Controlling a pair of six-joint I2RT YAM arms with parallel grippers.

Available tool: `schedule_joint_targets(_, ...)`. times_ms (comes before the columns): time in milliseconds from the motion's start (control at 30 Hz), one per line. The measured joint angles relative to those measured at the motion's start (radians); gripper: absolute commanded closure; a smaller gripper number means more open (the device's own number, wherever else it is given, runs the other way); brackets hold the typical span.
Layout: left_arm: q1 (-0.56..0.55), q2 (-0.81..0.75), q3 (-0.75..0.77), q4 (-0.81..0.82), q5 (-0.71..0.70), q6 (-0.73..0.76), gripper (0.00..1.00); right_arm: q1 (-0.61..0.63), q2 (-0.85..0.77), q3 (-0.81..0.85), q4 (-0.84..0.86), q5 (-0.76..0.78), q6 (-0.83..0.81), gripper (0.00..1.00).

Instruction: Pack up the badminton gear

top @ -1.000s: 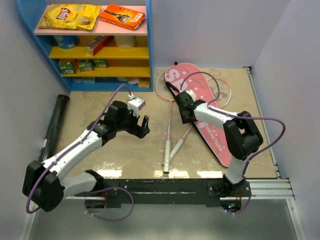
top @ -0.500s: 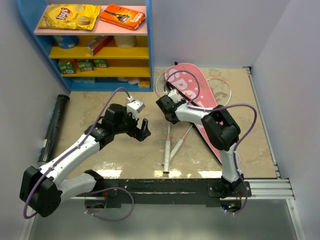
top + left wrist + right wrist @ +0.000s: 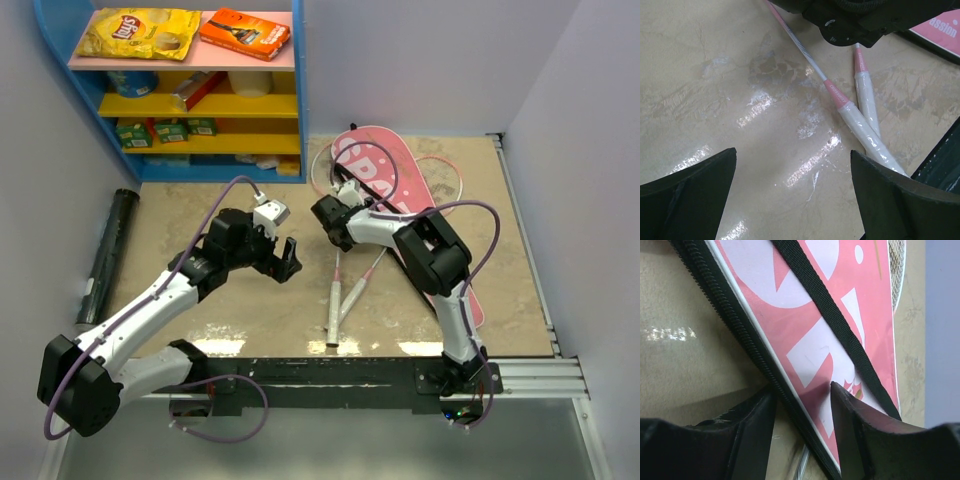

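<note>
The pink bag (image 3: 432,262) lettered "SPORT" lies flat at the right, partly over the heads of two pink-and-white rackets (image 3: 336,262). Their white handles (image 3: 862,131) cross near the front. My right gripper (image 3: 325,215) is at the bag's left edge. In the right wrist view its fingers (image 3: 800,390) stand open astride the bag's black zipper edge (image 3: 747,357), one on the floor side and one over the pink top (image 3: 840,315). My left gripper (image 3: 288,258) hovers wide open over bare floor (image 3: 793,152), left of the handles. The long black tube (image 3: 105,255) lies by the left wall.
A blue shelf (image 3: 298,120) with snack packets and boxes stands at the back left. Small pale things (image 3: 270,166) at its foot are too small to tell. A black strap (image 3: 835,315) runs across the bag. Walls close in on both sides, and the arms' rail (image 3: 330,370) runs along the front.
My right gripper has swung left from the bag's middle to its left edge beside the racket heads. The left arm has barely shifted and stays open.
</note>
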Motion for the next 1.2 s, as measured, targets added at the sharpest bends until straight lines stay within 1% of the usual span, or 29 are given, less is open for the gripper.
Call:
schedule_joint_targets(67,0.0,0.0,0.0,0.0,-0.004,0.0,0.0,-0.001,0.008,0.001,0.0,0.011,-0.006,0.62)
schedule_joint_targets(100,0.0,0.0,0.0,0.0,-0.007,0.0,0.0,-0.004,0.013,0.001,0.0,0.011,-0.008,0.72)
schedule_joint_targets(167,0.0,0.0,0.0,0.0,-0.012,0.0,0.0,-0.011,0.019,0.001,-0.002,0.015,-0.018,0.85)
schedule_joint_targets(200,0.0,0.0,0.0,0.0,-0.014,0.0,0.0,-0.016,0.02,0.0,-0.001,0.015,-0.026,0.95)
schedule_joint_targets(233,0.0,0.0,0.0,0.0,-0.018,0.0,0.0,-0.019,0.02,0.0,-0.001,0.016,-0.034,1.0)
schedule_joint_targets(433,0.0,0.004,0.0,0.0,-0.034,0.001,0.0,-0.038,0.018,-0.011,0.019,0.039,-0.082,1.0)
schedule_joint_targets(567,0.0,0.004,0.0,-0.001,-0.043,0.001,0.0,-0.039,-0.025,-0.029,0.016,0.032,-0.095,1.0)
schedule_joint_targets(633,0.0,0.004,0.0,-0.001,-0.051,0.001,0.0,-0.039,-0.079,-0.03,-0.001,0.021,-0.099,1.0)
schedule_joint_targets(767,0.0,0.004,0.0,-0.001,-0.061,0.001,0.0,-0.039,-0.237,-0.01,-0.049,-0.018,-0.098,1.0)
schedule_joint_targets(933,0.0,0.004,0.0,-0.001,-0.065,0.001,0.0,-0.039,-0.406,0.103,-0.136,-0.1,-0.074,1.0)
schedule_joint_targets(1033,0.0,0.004,0.0,-0.001,-0.066,0.002,0.0,-0.037,-0.484,0.162,-0.178,-0.17,-0.037,1.0)
schedule_joint_targets(1200,0.0,-0.006,0.0,-0.001,-0.069,0.008,0.0,-0.047,-0.579,0.227,-0.253,-0.317,0.083,1.0)
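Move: The pink SPORT bag's near-left zipped edge already lies between the right hand's half-open fingers. The bag's middle is about 9 cm to the right, level fore and aft, 2 cm lower. The left racket's middle is some 12 cm left and 4 cm back. The right racket's middle is 4 cm right and 4 cm back, partly under the bag. From the left hand, the bag lies roughly 16 cm ahead, 37 cm right and 15 cm below. The right fingers shut on the bag's zipped edge, pinching it near mid-length while the hand slides about 2.5 cm to the right, onto the bag. Keeping that pinch, the hand then rises fast, some 26 cm almost straight up off the table, its left side rolling up about 35 degrees and the fingers tipping upward, with a slight drift left and back at the end. ##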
